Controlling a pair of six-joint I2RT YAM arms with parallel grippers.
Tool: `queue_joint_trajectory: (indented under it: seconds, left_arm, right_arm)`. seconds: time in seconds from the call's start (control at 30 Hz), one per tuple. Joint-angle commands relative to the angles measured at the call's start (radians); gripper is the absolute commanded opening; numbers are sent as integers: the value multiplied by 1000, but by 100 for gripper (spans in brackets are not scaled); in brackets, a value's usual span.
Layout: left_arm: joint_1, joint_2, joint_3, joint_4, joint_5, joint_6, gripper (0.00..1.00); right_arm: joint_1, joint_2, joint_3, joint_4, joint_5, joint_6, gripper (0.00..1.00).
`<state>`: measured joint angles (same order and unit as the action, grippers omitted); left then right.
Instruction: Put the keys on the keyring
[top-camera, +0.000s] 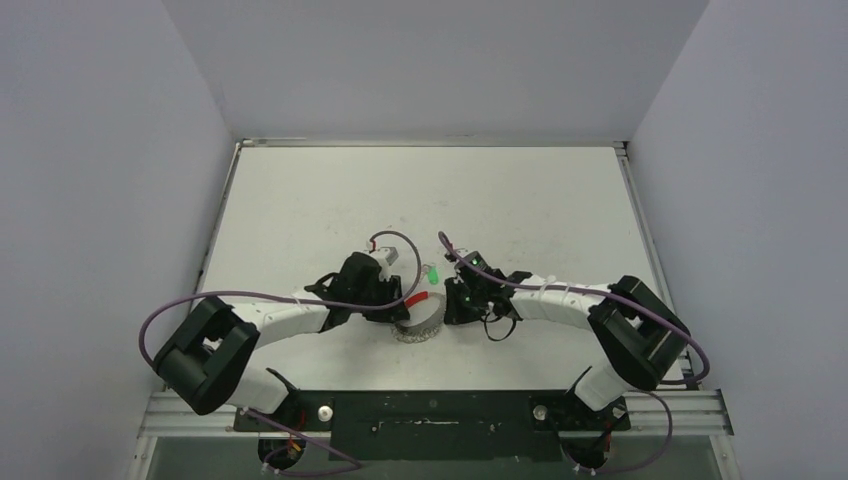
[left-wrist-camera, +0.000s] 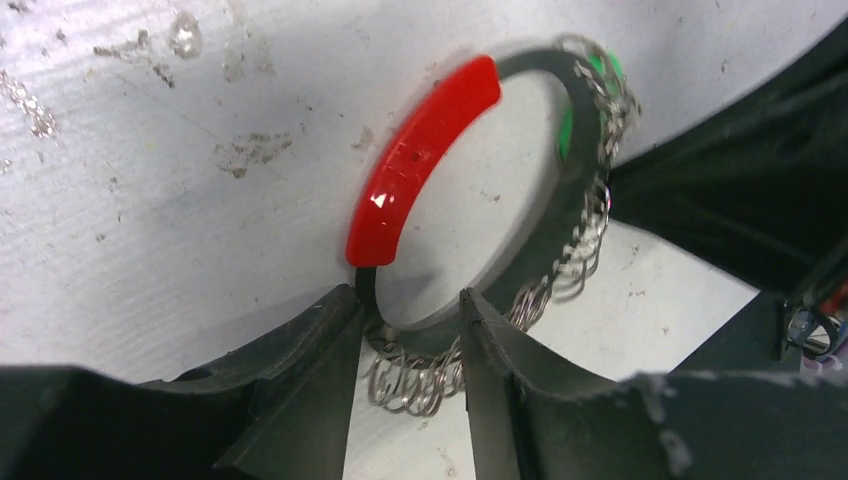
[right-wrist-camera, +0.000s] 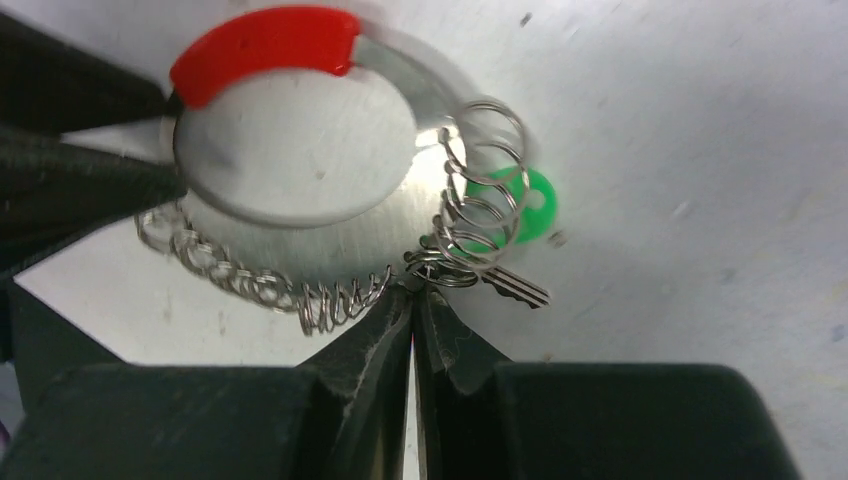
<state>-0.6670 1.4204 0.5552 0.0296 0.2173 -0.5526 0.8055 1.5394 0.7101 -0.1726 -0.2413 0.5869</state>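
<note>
The keyring (top-camera: 421, 326) lies flat on the white table between both grippers, its red segment (left-wrist-camera: 425, 160) and silver wire coils (right-wrist-camera: 250, 285) clear in the wrist views. The keys (right-wrist-camera: 515, 286), with their green tag (right-wrist-camera: 522, 205), rest against the ring's far side, under loose wire loops. My right gripper (right-wrist-camera: 414, 290) is shut, its tips pinched at the keyring's wire coils. My left gripper (left-wrist-camera: 410, 325) straddles the ring's coiled part just below the red end. Its fingers (left-wrist-camera: 325, 345) stand apart with coils between them. The tag (top-camera: 432, 272) shows green from above.
The two wrists nearly meet over the ring, and the right arm's black body (left-wrist-camera: 740, 180) fills the left wrist view's right side. Purple cables (top-camera: 200, 300) loop beside both arms. The table's near rail (top-camera: 430, 410) is close behind.
</note>
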Motion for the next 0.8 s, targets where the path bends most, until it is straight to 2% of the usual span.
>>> queue_joint_trajectory:
  seconds: [0.0,0.2,0.3,0.5,0.77]
  left_arm:
    - [-2,-39,-36,49,29,-54,38]
    - [-10,-68,-47,33,1,-64,36]
    - [-11,-104,-49,-18,-56,-52,40]
    - [-9,-170,-84,-26,-83,-60,40]
    - [-16,-119,-100,50,-34,-90,36]
  right_arm:
    - [-68,53,55,21,17,-68,9]
    - [-74,74,126,-46,44,-140,15]
    - [-67,35,133,-93,87,-163,20]
    - [-10,-30,146,-182,174,-186,30]
    - [89,-52,112,-115,155,-107,31]
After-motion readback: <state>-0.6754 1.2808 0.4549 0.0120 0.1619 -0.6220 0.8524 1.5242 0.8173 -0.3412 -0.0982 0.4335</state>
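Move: The keyring's middle lies about 5 cm to my right hand's left, 3 cm ahead and a centimetre down; from my left hand it is some 3 cm to the right and level fore and aft. The green-tagged key at its coils sits about 3 cm ahead and 3 cm to the right of my right hand. The loose keys lie roughly 10 cm ahead and 3 cm left of my right hand. With shut fingertips at the keyring's coils, my right hand sweeps forward about 4 cm, then turns back some 3 cm, drifting slightly right and rising 1.5 cm, while its fingers part and its wrist tilts steeper by about 10 degrees, coming clear of the coils. My left hand, fingers still parted around the ring's left end, shifts about 2 cm left and back, rising briefly midway. ##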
